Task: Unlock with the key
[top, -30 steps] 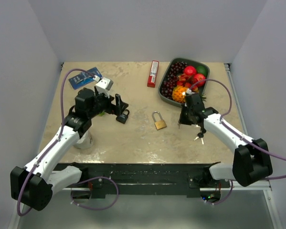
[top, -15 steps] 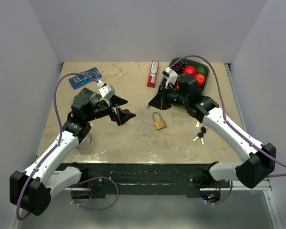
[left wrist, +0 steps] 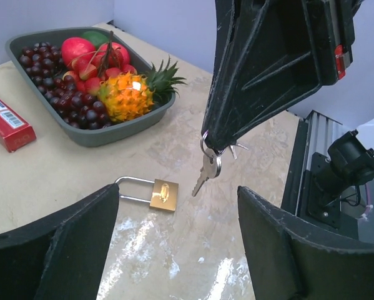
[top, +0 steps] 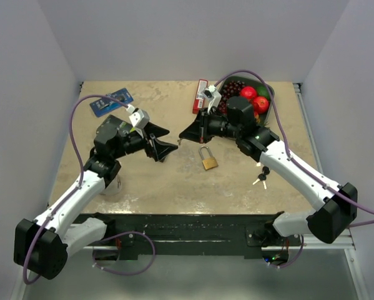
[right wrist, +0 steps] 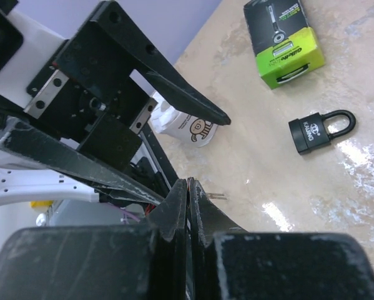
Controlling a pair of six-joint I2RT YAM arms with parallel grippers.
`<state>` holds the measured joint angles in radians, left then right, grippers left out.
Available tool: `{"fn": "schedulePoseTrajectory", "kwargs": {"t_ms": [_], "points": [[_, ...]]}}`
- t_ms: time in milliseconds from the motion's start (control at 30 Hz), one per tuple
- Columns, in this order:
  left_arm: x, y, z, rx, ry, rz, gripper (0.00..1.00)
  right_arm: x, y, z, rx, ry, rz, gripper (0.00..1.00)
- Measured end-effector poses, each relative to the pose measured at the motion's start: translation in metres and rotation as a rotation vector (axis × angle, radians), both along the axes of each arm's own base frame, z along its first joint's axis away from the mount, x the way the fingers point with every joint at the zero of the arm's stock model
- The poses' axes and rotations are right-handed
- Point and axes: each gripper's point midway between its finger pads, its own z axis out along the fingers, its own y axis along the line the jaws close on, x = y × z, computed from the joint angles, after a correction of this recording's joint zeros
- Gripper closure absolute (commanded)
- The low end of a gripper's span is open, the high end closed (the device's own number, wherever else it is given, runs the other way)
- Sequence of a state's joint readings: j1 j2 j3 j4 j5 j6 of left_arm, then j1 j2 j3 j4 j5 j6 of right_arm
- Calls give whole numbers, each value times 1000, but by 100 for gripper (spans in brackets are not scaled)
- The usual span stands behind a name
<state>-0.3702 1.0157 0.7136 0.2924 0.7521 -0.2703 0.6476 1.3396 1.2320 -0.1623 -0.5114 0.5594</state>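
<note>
A brass padlock [top: 208, 159] lies flat mid-table, also seen in the left wrist view [left wrist: 163, 194]. My right gripper [top: 182, 134] hangs left of and above it, shut on a ring of silver keys [left wrist: 210, 164] that dangles from its fingertips. The ring and a whole key show at the tips of the closed right gripper [right wrist: 188, 182]. Facing it a short way to the left, my left gripper [top: 165, 145] is open and holds nothing; between its fingers [left wrist: 68, 244] I see the padlock and the hanging keys. A black padlock [right wrist: 314, 132] lies below the left gripper.
A grey tray [top: 269, 86] of fruit stands back right, a red box [top: 201, 94] beside it. A second bunch of keys [top: 261, 176] lies right of the brass padlock. A blue packet [top: 112, 102] is back left, a white cup [top: 112, 184] near the left arm, a green box [right wrist: 283, 40] close by.
My right arm swung from the right side to mid-table, carrying the keys toward the left gripper. The left gripper rose a little, turned to face the right gripper, and its jaws narrowed slightly.
</note>
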Motion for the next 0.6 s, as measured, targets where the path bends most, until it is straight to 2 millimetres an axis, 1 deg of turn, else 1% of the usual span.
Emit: {"fn": "schedulePoseTrajectory", "kwargs": {"t_ms": [167,267,400,567,600], "points": [[1,-7,-6,-10,18,-20,24,-1,3,5,24,5,5,100],[1,-11,-10,-8,31,-36,29,-2,3,6,30,8,7,100],[-1,-16,-11,-14,41,-63,42,-3,4,7,35,13,12,100],[-4,-19,-9,-25,38,-81,50,-5,5,8,40,23,21,100],[-5,-20,-9,-25,37,-86,56,-5,5,8,40,24,21,100]]}}
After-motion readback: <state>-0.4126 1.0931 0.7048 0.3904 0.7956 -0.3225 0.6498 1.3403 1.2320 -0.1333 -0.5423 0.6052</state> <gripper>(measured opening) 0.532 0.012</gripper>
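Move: The key on its ring hangs from the shut right fingertips, about 2 cm to the right hand's left, 1 cm ahead and 2 cm below. From the open left hand the key is roughly 3 cm to the right, level fore and aft, and 1 cm below. On the table some 23 cm beneath, the brass padlock lies about 14 cm right of the left hand and 6 cm ahead; the black padlock is about 6 cm left and 7 cm ahead. Rightward and a little down, the left hand eases about 2 cm towards the key, sinking early and levelling off, turning some 5 degrees clockwise. Its fingers, pointing right, close steadily from wide to about half open, one coming to each side of the key. The right hand rises barely 1 cm and keeps its pinch on the key's ring end. ##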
